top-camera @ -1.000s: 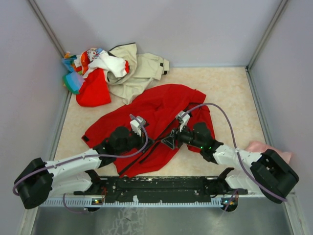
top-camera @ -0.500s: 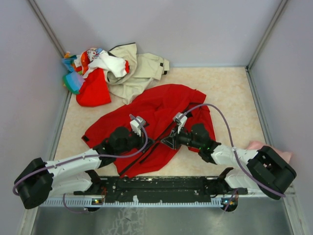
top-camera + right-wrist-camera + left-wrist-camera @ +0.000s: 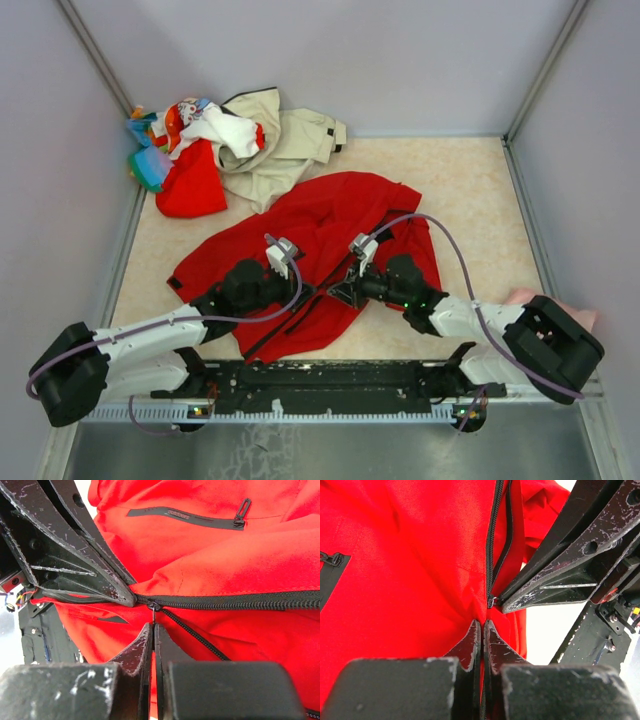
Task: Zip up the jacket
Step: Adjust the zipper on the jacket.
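Observation:
The red jacket (image 3: 330, 215) lies spread on the table's middle, its black front zipper (image 3: 240, 601) running diagonally. My left gripper (image 3: 482, 626) is shut on the red fabric partway along the zipper, just below the slider. My right gripper (image 3: 153, 626) is shut on the thin pull tab hanging from the zipper slider (image 3: 153, 605). Above the slider the two rows of teeth are apart; below it they are joined in one line. In the top view the left gripper (image 3: 306, 292) and the right gripper (image 3: 340, 292) nearly touch tip to tip.
A pile of mixed clothes sits at the back left, with a beige jacket (image 3: 280, 140) and a smaller red garment (image 3: 190, 185). A pink cloth (image 3: 530, 298) lies by the right arm. Grey walls enclose the table on three sides.
My right gripper has closed from open onto the zipper pull and shifted slightly left toward the left gripper. The left arm has not moved.

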`<move>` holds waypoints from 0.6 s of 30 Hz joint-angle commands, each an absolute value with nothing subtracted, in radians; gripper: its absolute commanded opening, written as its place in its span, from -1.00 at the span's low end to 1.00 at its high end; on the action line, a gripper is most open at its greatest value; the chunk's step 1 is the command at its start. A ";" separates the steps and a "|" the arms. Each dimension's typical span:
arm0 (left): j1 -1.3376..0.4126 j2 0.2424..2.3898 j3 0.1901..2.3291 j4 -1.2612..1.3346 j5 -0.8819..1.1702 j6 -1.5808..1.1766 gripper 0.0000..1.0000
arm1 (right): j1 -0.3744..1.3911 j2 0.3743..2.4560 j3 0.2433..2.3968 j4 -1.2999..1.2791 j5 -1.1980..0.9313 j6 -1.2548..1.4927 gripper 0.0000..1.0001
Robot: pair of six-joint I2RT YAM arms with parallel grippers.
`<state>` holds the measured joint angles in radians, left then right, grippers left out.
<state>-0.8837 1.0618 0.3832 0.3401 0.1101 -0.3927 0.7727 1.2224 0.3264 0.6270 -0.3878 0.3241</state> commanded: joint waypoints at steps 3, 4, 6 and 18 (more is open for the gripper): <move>-0.890 1.062 0.382 0.397 0.152 -0.396 -1.00 | 0.845 1.189 0.384 0.632 -0.341 0.288 -1.00; -0.890 1.064 0.383 0.398 0.154 -0.396 -1.00 | 0.860 1.189 0.390 0.625 -0.333 0.284 -1.00; -0.890 1.071 0.384 0.405 0.160 -0.398 -1.00 | 0.886 1.193 0.408 0.616 -0.320 0.281 -1.00; -0.890 0.971 0.371 0.246 0.115 -0.395 -0.33 | 0.917 1.152 0.448 0.454 -0.109 0.207 -1.00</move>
<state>-0.8841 1.0359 0.3817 0.2874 0.1123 -0.3901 0.9039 1.2060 0.3767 0.4816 -0.1833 0.2634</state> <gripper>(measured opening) 0.273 0.009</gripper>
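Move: The right fingers already pinch the zipper pull, its slider about 1 cm ahead and 1 cm left of them. The chest pocket's pull lies some 10 cm ahead and 5 cm left, slightly lower; the zip's hem end is roughly 15 cm back and 20 cm left. From the left hand, shut on the closed front, the slider is level in reach and about 2 cm right. Right hand keeps pinching the zipper pull, easing 1 cm down and left, tilting slightly; left fingers open, releasing cloth. ##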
